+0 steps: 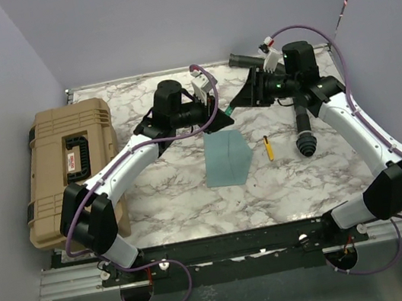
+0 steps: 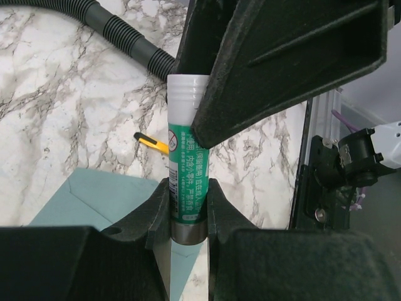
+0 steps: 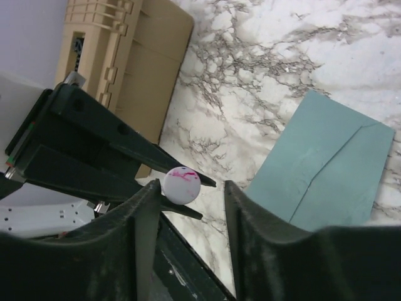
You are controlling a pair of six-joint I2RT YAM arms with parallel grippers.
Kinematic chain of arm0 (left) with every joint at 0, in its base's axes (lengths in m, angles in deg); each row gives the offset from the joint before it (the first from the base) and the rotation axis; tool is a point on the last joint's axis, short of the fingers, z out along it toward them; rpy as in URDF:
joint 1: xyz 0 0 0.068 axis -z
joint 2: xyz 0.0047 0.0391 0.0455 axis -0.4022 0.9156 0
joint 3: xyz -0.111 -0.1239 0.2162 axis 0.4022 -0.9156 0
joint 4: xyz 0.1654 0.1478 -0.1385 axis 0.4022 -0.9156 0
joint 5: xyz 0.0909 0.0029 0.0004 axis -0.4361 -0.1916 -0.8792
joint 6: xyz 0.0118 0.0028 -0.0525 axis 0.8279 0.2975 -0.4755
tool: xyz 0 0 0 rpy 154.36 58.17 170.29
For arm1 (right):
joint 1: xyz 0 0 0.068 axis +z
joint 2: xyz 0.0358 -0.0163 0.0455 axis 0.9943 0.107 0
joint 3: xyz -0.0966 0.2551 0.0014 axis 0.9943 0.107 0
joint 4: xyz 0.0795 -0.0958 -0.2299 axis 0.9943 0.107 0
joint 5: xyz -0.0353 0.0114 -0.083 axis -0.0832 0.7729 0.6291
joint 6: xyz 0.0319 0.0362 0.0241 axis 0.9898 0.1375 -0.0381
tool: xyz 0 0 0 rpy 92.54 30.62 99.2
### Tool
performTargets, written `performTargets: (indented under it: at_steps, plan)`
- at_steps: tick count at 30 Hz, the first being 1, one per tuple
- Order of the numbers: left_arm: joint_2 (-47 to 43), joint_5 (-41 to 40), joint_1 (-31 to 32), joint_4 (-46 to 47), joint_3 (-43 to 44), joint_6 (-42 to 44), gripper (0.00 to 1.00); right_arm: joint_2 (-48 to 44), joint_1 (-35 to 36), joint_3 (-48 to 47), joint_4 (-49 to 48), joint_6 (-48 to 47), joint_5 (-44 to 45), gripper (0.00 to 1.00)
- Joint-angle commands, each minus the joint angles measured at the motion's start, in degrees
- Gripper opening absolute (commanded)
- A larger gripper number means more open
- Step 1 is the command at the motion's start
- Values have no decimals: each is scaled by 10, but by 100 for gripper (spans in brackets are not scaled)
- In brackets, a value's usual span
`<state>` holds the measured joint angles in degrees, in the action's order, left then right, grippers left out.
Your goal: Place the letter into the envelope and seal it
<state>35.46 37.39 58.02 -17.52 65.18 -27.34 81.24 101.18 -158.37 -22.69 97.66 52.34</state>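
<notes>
The teal envelope (image 1: pixel 227 158) lies flat on the marble table with its flap open; it also shows in the left wrist view (image 2: pixel 94 200) and the right wrist view (image 3: pixel 326 169). The tan letter is not in view. My left gripper (image 1: pixel 216 117) (image 2: pixel 188 191) is shut on a green and white glue stick (image 2: pixel 187 163), held above the table beyond the envelope's far edge. My right gripper (image 1: pixel 252 94) (image 3: pixel 187 204) is open, its jaws around the stick's white cap end (image 3: pixel 182 185), which lies close to one finger (image 3: pixel 141 219).
A tan tool case (image 1: pixel 73 168) lies at the table's left edge. A small yellow object (image 1: pixel 268 147) and a black ribbed hose piece (image 1: pixel 305 137) lie right of the envelope. Grey walls close in the back and sides.
</notes>
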Motion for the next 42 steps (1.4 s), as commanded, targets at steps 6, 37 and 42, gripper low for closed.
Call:
performTargets:
  at_steps: [6, 37, 42]
  plan:
    - [-24, 37, 1, -4, -6, 22, 0, 3, 2, 7, -9, 24, -59, 33]
    - [-54, -6, -31, -77, -45, 75, 0, 10, -144, 11, -124, 109, -143, 1]
    - [-54, -18, -31, -78, -47, 76, 0, 24, -142, 10, -66, 33, -38, 1]
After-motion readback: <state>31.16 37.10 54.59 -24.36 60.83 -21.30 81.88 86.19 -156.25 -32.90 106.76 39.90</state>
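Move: My left hand holds the glue stick by its lower body. The white cap at its far end lies about 5 cm to the right and 2 ahead of that hand, level with it. From my right hand, open around it, the cap is only about 1 cm left and 1 up. The blue envelope lies about 26 cm below my right hand, some 6 cm left; at that depth the yellow cutter is roughly 7 cm right and 1 ahead. I ease my right hand about 2 cm back and left onto the cap, narrow the fingers, loosen them a little, then pinch it shut, while my left hand keeps its grip on the body. Then I pull the right hand away with the cap, about 8 cm right, 5 forward and slightly up; my left hand comes away some 3 cm left and 2 down. ##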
